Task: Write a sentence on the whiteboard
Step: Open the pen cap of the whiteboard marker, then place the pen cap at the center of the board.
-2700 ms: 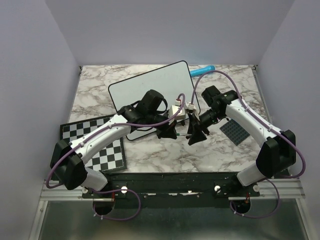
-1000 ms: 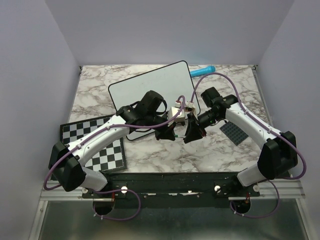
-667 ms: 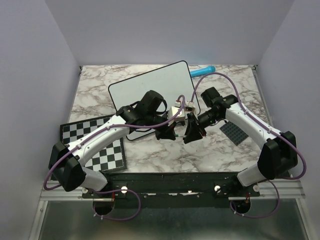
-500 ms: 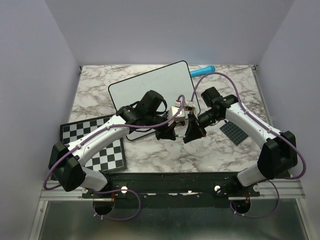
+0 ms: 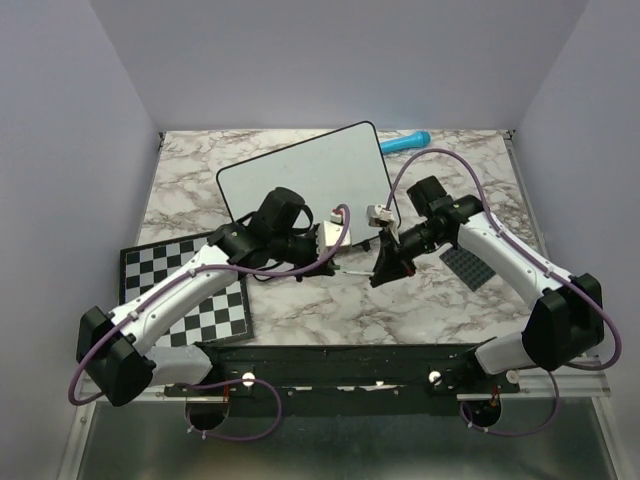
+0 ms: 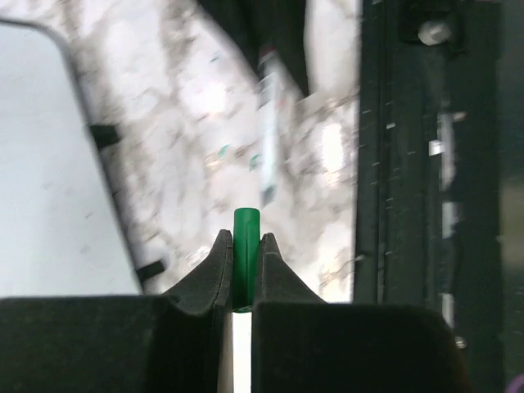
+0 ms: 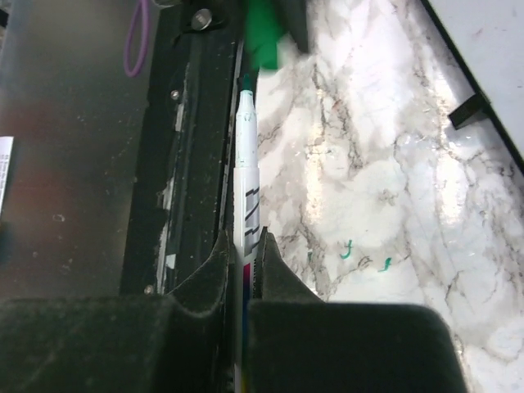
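The whiteboard [image 5: 300, 165] lies tilted at the back middle of the marble table, its face bare white; the sentence is not in view. The board's corner also shows in the left wrist view [image 6: 41, 164] and the right wrist view [image 7: 491, 49]. My left gripper [image 5: 318, 260] [image 6: 246, 241] is shut on a green cap [image 6: 246, 246]. My right gripper [image 5: 383, 268] [image 7: 244, 246] is shut on the white marker [image 7: 246, 164], whose bare green tip points at the cap [image 7: 264, 37]. A small gap separates cap and tip in front of the board.
A black-and-white checkerboard [image 5: 190, 285] lies at the near left under the left arm. A blue object [image 5: 405, 143] rests behind the board, and a dark studded plate [image 5: 468, 265] lies at the right. Small green marks [image 7: 364, 258] dot the marble. A black rail [image 5: 340, 360] runs along the near edge.
The two grippers were joined at the marker; the left one has pulled away to the left with the cap, baring the tip. The right jaws tightened on the marker's body.
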Motion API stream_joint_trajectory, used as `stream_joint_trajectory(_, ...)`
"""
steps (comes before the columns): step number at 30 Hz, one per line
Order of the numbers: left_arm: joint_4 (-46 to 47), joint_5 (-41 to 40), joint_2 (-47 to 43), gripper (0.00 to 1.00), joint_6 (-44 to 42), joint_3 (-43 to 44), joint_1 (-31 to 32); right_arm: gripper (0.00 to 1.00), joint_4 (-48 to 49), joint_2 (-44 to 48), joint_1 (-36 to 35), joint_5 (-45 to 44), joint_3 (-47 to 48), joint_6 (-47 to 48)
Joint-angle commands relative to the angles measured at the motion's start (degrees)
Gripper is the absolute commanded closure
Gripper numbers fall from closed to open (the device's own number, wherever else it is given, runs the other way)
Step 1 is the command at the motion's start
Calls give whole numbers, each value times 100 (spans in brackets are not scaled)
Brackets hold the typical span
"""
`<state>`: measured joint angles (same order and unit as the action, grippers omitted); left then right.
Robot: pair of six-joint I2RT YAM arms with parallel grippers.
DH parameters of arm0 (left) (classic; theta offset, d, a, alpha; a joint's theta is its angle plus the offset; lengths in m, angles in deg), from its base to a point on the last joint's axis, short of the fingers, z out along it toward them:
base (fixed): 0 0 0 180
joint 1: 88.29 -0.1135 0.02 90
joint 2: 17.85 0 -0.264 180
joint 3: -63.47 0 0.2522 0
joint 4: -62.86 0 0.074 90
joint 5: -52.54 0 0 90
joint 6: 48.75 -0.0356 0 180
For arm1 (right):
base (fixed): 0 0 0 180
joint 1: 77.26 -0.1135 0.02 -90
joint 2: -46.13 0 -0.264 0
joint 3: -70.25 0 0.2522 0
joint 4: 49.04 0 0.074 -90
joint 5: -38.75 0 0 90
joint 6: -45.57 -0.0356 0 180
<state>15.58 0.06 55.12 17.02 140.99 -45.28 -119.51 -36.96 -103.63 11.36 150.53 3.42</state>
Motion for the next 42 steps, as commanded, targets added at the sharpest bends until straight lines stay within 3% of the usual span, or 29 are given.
stream_joint_trajectory(1, 12, -693, -458, 100, -539, -251, -450, 99, -271, 346, -35, -117, -236, 207)
stream_joint_trajectory(7, 56, -675, -652, 100, -137, -356, -670, 99, 194, 653, 228, -338, -508, -170)
stream_joint_trajectory(9, 248, -789, -748, 100, 285, -610, -670, 99, 466, 811, 859, -206, -561, -503)
stream_joint_trajectory(11, 607, -860, -942, 100, 1319, -1117, -662, 100, 730, 943, 1525, 31, -736, -750)
stream_joint_trajectory(13, 1818, -887, -1091, 100, 2400, -1619, -609, 100, 1397, 1189, 1766, -37, -973, -1391)
stream_joint_trajectory(14, 2292, -956, -1196, 100, 3415, -2161, -374, 99, 1652, 1277, 1845, -108, -1227, -1584)
stream_joint_trajectory(15, 3228, -1209, -1250, 100, 3825, -2419, -180, 99, 1994, 1356, 1872, -178, -1316, -1699)
stream_joint_trajectory(17, 4043, -1885, -1250, 100, 4390, -3033, 312, 100, 2224, 1567, 1907, -459, -1440, -1955)
stream_joint_trajectory(18, 4586, -2680, -1180, 100, 4757, -3150, 732, 100, 2356, 1594, 1934, -504, -1492, -2051)
stream_joint_trajectory(21, 5099, -3623, -601, 100, 5355, -3239, 1060, 100, 2410, 1638, 2057, -592, -1519, -2096)
stream_joint_trajectory(28, 5680, -4525, 954, 100, 5692, -2800, 1482, 99, 2603, 1796, 2408, -776, -1624, -2350)
stream_joint_trajectory(38, 5022, -5482, 2229, 100, 5921, -1983, 1878, 99, 2823, 1928, 2777, -794, -1704, -2641)
stream_joint_trajectory(39, 4917, -5570, 2274, 94, 5921, -1895, 1896, 100, 2832, 1919, 2786, -794, -1713, -2650)
stream_joint_trajectory(42, 4732, -5615, 2441, 88, 5886, -1719, 1940, 99, 2841, 1902, 2804, -759, -1704, -2667)
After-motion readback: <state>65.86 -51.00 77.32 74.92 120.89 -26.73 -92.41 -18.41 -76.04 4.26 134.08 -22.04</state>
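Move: The left hand already holds the loose green cap; the bare table it is lowered towards lies about 20 cm below, 5 cm ahead and 8 cm right. From there, the whiteboard's middle is some 28 cm farther out and 15 cm left. The right hand holds the uncapped marker, with the whiteboard's middle roughly 33 cm ahead, 17 cm left and 16 cm below; the black pad is 19 cm ahead, 28 cm right. Left hand lowers the cap about 15 cm, also rightward; right hand swings the marker away, right and forward. ##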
